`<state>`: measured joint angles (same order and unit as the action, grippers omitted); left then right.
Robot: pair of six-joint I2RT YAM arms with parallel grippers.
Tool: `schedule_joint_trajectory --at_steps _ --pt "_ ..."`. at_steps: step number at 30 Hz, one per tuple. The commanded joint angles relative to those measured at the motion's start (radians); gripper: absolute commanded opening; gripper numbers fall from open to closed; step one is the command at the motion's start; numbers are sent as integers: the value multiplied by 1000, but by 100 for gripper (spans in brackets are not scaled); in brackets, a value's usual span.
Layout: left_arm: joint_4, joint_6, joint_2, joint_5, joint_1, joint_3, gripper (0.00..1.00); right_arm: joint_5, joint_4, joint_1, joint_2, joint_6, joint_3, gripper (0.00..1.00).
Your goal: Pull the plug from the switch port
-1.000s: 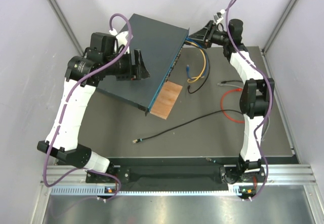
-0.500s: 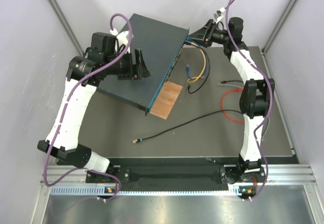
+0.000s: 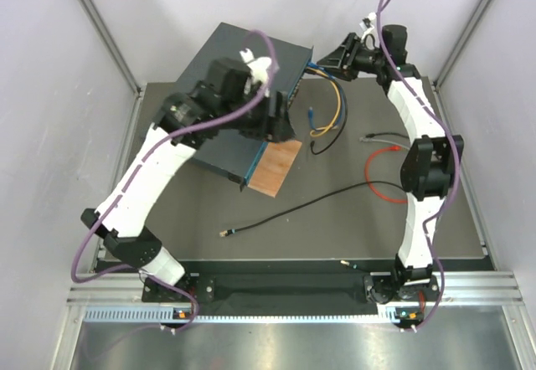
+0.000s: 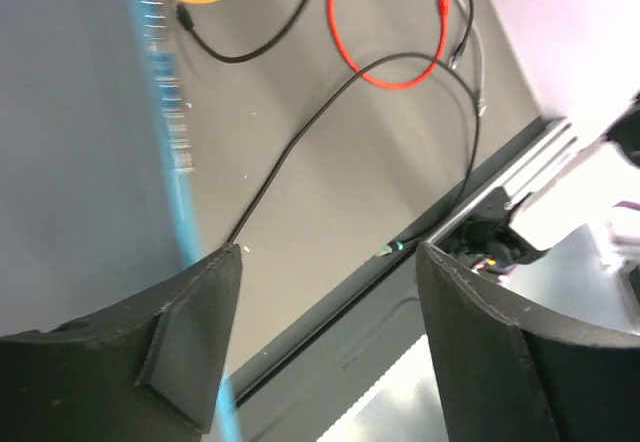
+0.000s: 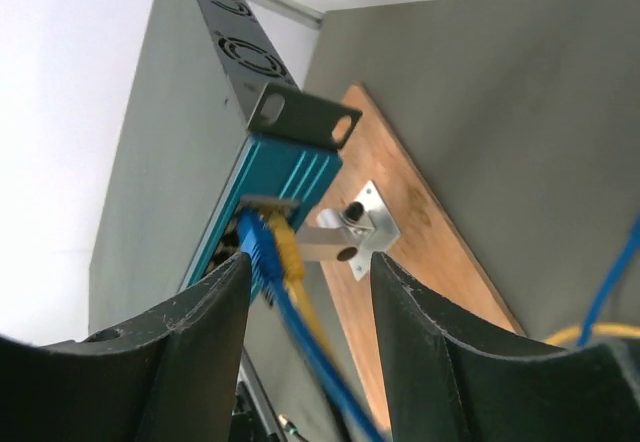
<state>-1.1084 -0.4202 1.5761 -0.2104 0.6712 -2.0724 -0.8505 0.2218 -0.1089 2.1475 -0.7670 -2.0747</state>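
Observation:
The switch [image 3: 222, 60] is a flat dark blue-grey box lying aslant at the back left, its socket face [image 3: 289, 102] turned right. A blue plug [image 5: 262, 247] and a yellow plug [image 5: 287, 252] sit in ports at its far corner. My right gripper [image 5: 310, 259] is open there, and both cables run back between its fingers, the blue one close to the left finger [image 5: 190, 352]. In the top view the right gripper [image 3: 322, 59] hovers at that corner. My left gripper [image 3: 276, 123] hangs open over the switch's front edge [image 4: 175, 162], with nothing between its fingers [image 4: 200, 332].
A small brown board [image 3: 275, 165] with a metal bracket [image 5: 355, 227] lies against the switch's near corner. Loose cables lie on the mat: yellow and blue loops [image 3: 331, 115], a red loop [image 3: 381, 173] and a long black lead [image 3: 293, 211]. Walls stand close on both sides.
My left arm has swung right, from over the middle of the switch's top to the socket edge. The right gripper has barely moved.

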Motion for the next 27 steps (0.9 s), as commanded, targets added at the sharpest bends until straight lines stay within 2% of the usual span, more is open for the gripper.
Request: schedule_joint_trajectory --at_steps 1,2,4,11,14,17,22,23,27 --pt "67 -14 -7 200 111 -41 76 99 183 28 -145 132 16 51" --pt "74 6 -7 257 178 -43 76 111 203 37 -165 139 27 51" --pt "82 17 2 392 243 -52 77 143 258 49 -219 169 60 51" --pt "110 58 119 711 552 -97 76 232 450 97 -376 256 129 52" --pt "102 40 186 828 644 -146 75 249 513 100 -434 270 140 51" --pt "154 87 248 969 741 -137 77 295 525 101 -497 271 151 52" --pt "283 139 320 954 746 -32 76 335 525 155 -548 276 214 51" --pt "348 153 329 948 745 -6 76 334 515 156 -557 276 235 50" --pt "429 126 390 836 705 69 75 334 398 163 -581 317 381 46"
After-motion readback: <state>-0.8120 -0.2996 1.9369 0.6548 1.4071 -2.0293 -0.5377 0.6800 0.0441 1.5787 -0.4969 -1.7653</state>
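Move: About 22 cm to the left hand's right and 12 cm ahead, some 37 cm below, lies the bend of the loose black cable; the red cable is roughly 9 cm farther right and 3 cm farther out. The wooden board is 16 cm ahead of the left hand and 2 cm to its left, 37 cm down. From the right hand, the blue plug in the switch port sits about 5 cm left, 3 cm ahead, nearly level, with the yellow plug right beside it. Swinging off the top of the switch, the empty left hand sweeps about 19 cm right and 10 cm back, then sinks some 11 cm towards the black and red cables, its wrist rolling and fingers still wide open. Meanwhile the right hand backs away from the blue plug, about 12 cm each to the right and back, rising before dipping slightly at the end and turning some 20 degrees clockwise, fingers roughly half open. ##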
